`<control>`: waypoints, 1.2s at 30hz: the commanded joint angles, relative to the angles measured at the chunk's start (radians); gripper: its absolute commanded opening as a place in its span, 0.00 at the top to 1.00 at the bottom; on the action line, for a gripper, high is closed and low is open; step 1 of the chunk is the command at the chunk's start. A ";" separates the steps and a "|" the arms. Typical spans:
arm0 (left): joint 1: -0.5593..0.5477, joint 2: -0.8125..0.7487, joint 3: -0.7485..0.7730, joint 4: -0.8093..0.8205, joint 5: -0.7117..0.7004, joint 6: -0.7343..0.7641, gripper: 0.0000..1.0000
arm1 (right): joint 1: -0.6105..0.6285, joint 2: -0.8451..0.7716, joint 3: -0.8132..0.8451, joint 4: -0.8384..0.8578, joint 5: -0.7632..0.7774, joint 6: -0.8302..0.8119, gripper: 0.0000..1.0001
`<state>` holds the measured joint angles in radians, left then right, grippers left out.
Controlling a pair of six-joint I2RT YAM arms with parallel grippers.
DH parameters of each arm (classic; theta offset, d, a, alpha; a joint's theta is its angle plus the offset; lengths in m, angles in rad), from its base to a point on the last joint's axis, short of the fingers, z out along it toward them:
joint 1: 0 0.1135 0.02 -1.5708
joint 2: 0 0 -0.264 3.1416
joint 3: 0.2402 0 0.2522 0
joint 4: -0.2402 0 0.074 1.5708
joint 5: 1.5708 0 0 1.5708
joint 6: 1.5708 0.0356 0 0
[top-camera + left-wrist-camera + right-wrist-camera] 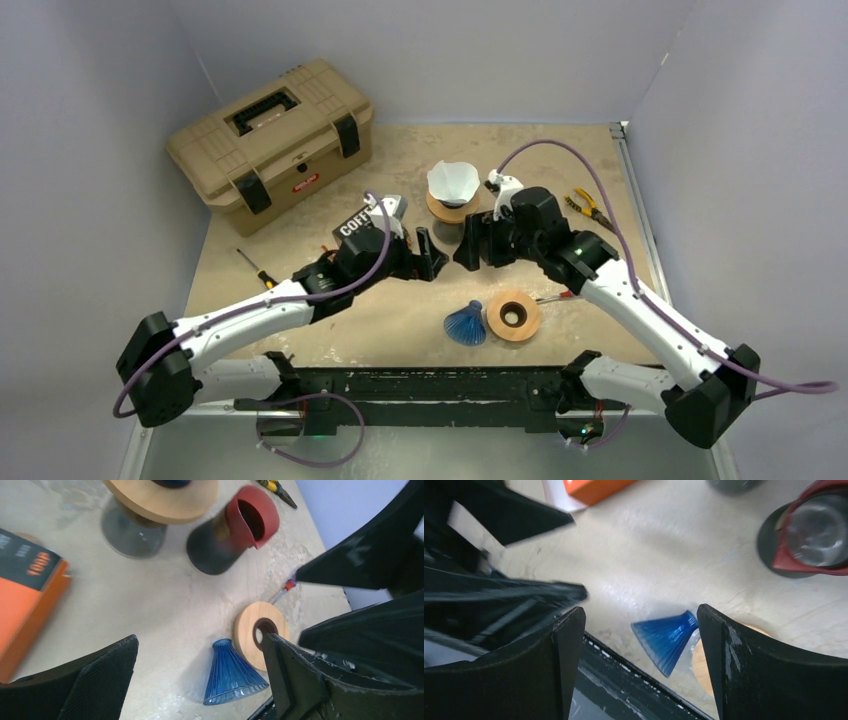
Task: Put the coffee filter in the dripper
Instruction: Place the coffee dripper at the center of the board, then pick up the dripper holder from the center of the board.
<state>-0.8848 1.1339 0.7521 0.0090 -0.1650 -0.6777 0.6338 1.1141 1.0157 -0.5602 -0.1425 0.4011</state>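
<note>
The white paper coffee filter (452, 180) stands open-topped in the dripper on a wooden collar (447, 208) at the back middle; the left wrist view shows that collar (165, 500) and the grey glass vessel (132, 532) under it. A second blue ribbed glass dripper (466, 325) lies on its side by a loose wooden ring (513, 315). My left gripper (430, 258) and right gripper (468, 250) face each other mid-table, both open and empty. The blue cone (232, 672) shows between the left jaws, and likewise the cone (666, 637) between the right jaws, far below.
A tan toolbox (270, 140) sits back left, a black-and-orange coffee box (355, 222) beside my left wrist. A dark pitcher with a red lid (232, 530) stands near the grey vessel. Pliers (590, 208) lie at the right, a screwdriver (257, 268) at the left.
</note>
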 commanded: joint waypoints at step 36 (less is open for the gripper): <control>-0.354 0.906 0.688 -0.339 -0.166 0.162 0.08 | 0.001 -0.387 0.127 0.062 0.330 0.004 0.12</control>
<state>-1.2354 1.9995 1.3937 -0.3065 -0.3191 -0.5488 0.6338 0.7250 1.1271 -0.5270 0.1837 0.4110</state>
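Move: The wooden board with the hole lies about 16 cm to the left hand's right, 6 cm back towards the base and some 18 cm below. The blue dripper lies on its side beside it, 7 cm right and 8 cm back. Farther out stand the red-rimmed jug, 6 cm ahead and 13 cm right, and the glass server with its filter, 8 cm ahead and 5 cm right. From the right hand, the board is 9 cm right, 6 cm back and 19 cm down. Towards the wooden board goes the left hand, fingers wide open: about 16 cm right and 15 cm down, drawing back some 5 cm, its left side rolling up as the fingers swing to point more downward. Meanwhile the empty right hand clears the way, rising about 16 cm and moving 8 cm right, its open fingers tipping up some 30 degrees, then waits. ##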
